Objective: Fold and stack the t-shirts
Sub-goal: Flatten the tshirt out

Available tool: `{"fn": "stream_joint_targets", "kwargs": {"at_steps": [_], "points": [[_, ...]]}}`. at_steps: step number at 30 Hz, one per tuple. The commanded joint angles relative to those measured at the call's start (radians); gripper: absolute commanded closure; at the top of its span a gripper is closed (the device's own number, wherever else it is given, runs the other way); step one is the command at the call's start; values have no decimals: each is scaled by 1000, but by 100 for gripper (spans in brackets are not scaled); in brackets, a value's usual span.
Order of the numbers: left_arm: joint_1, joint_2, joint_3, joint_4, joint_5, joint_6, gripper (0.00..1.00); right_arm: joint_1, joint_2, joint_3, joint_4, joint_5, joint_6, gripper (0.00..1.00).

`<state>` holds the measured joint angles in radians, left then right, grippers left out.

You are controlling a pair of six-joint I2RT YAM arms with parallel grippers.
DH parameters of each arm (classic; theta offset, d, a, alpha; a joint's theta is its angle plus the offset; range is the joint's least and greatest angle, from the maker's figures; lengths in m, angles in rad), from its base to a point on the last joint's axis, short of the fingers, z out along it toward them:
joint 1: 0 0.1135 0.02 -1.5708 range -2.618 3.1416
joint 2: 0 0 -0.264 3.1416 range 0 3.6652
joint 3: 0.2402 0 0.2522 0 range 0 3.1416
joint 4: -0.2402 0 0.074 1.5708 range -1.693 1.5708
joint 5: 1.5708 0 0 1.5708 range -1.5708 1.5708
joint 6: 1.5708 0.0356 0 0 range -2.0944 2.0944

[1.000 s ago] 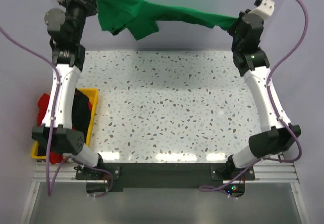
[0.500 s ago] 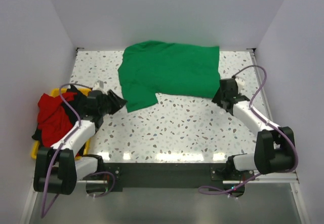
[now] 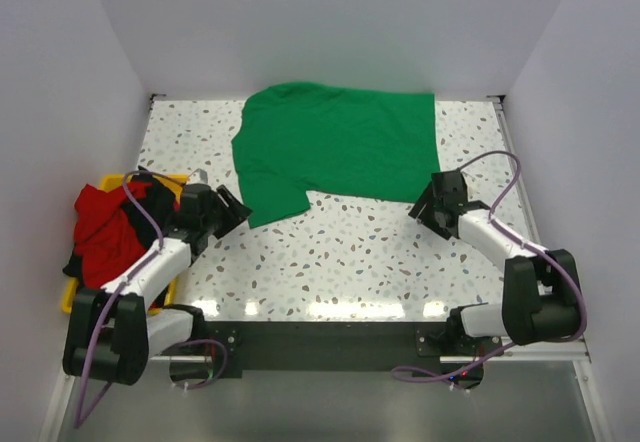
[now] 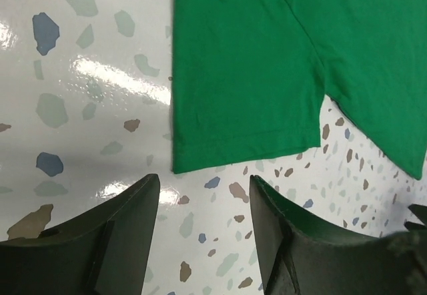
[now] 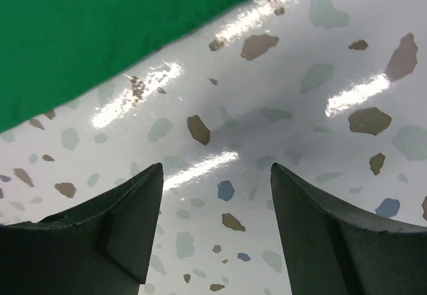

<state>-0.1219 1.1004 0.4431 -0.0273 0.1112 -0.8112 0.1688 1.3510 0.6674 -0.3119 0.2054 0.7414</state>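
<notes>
A bright green t-shirt [image 3: 340, 147] lies spread flat on the far half of the speckled table, one sleeve pointing toward the near left. My left gripper [image 3: 238, 212] is open and empty, just off the sleeve's hem [image 4: 243, 151] in the left wrist view. My right gripper [image 3: 422, 205] is open and empty, just off the shirt's near right corner [image 5: 100, 35]. Red [image 3: 100, 217] and black t-shirts [image 3: 78, 260] lie heaped in the bin at the left.
The yellow plastic bin [image 3: 72, 298] stands off the table's left edge beside my left arm. White walls close the table on the left, back and right. The near half of the table [image 3: 340, 262] is bare speckled surface.
One second ago both grippers held the green shirt stretched in the air. It now lies flat on the table, both grippers have let go and drawn back slightly from its edge.
</notes>
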Motion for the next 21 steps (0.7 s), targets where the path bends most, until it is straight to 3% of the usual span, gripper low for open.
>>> {"fn": "stream_joint_targets", "kwargs": {"at_steps": [1, 3, 9, 21], "points": [[-31, 74, 78, -20, -103, -19, 39, -8, -15, 80, 57, -11, -2, 31], [-51, 107, 95, -8, -108, -22, 39, -14, -23, 109, 62, -15, -10, 31], [-136, 236, 203, -80, -299, -31, 39, -49, -13, 184, 40, -47, -16, 32], [-309, 441, 299, -140, -556, -62, 39, -77, -23, 192, 69, -158, -16, 35]]}}
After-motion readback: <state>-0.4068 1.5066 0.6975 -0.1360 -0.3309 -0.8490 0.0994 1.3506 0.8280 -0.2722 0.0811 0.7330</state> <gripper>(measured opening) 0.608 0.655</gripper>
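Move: The near-left corner of the green t-shirt's sleeve lies about 1 cm ahead of the left hand and some 6 cm below, neither left nor right; the shirt's body centres roughly 20 cm ahead and 20 cm to the right of this hand. The yellow bin is about 24 cm to its left and 4 cm back. For the right hand, the shirt's near-right corner lies some 6 cm ahead, 4 cm right and 3 cm below. Down about 5 cm, with some forward and rightward travel, the open left hand sinks over the sleeve's hem just inside its corner, rolling its left side up some 20 degrees and tipping slightly downward; contact can't be told. The open right hand rises and reaches forward about 6 cm each way, its fingers tilting up a little, then hovers near the shirt's near edge. ##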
